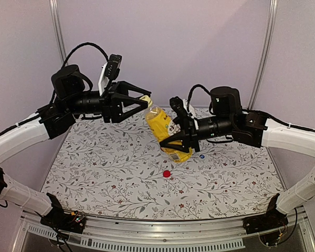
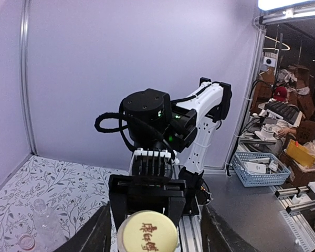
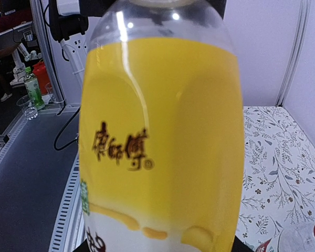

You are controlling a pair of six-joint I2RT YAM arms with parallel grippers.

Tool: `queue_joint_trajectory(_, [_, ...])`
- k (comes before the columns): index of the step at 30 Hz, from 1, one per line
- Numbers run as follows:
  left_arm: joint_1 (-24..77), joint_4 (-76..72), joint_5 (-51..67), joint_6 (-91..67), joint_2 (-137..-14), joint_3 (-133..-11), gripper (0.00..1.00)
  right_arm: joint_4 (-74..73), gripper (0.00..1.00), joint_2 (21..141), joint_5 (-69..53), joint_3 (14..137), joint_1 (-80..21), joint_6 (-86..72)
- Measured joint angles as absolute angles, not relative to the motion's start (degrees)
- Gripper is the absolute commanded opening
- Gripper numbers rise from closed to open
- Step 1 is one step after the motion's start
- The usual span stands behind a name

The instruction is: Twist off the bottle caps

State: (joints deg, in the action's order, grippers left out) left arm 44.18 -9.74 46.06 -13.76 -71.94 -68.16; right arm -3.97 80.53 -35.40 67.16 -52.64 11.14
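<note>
My right gripper (image 1: 174,143) is shut on the bottle of yellow liquid (image 1: 165,131) and holds it tilted above the table; the bottle (image 3: 160,131) fills the right wrist view. Its yellow cap (image 1: 145,98) points at my left gripper (image 1: 147,101), whose fingers stand either side of it. In the left wrist view the cap (image 2: 147,232) sits between the dark fingers (image 2: 92,231) with a gap on each side, so the gripper is open. A red cap (image 1: 167,173) and a blue-white cap (image 1: 202,156) lie loose on the table.
A clear bottle lies on the flowered tablecloth (image 1: 105,173). A clear bottle with a red label (image 3: 304,239) lies near the right gripper. Pale lavender walls close off the back and sides.
</note>
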Motion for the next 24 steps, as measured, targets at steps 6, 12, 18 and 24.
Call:
queue_joint_trajectory(6, [44.2,-10.2,46.4,-13.8,-72.3,-68.2,0.49,-3.8,0.36,80.5,-35.6,67.2,-52.4,11.1])
queue_joint_trajectory(12, [44.2,-10.5,46.8,-14.4,-72.4,-68.2,0.39,-3.8,0.36,80.5,-35.7,67.2,-52.4,11.1])
queue_joint_trajectory(18, [44.2,-11.0,46.7,-15.1,-72.6,-68.2,0.27,-3.8,0.36,80.5,-35.4,67.2,-52.4,11.1])
queue_joint_trajectory(24, [44.2,-11.2,44.1,-16.6,-72.7,-68.2,0.22,-3.9,0.36,80.5,-32.1,67.5,-52.4,11.2])
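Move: The yellow bottle's cap sits practically between the left hand's open fingers, about 1 cm to the right and 1 below. The right hand holds that bottle leaning; from it the cap is some 8 cm left, 12 up and 1 ahead. From the left hand the red-label bottle stands roughly 24 cm ahead, 8 right, 31 below; the clear bottle about 10 cm right of it, level with it; the loose red cap about 12 ahead, 8 right, 42 down. Left fingers close onto the yellow bottle's cap while the right keeps its hold; both finally ease forward 1 cm. ##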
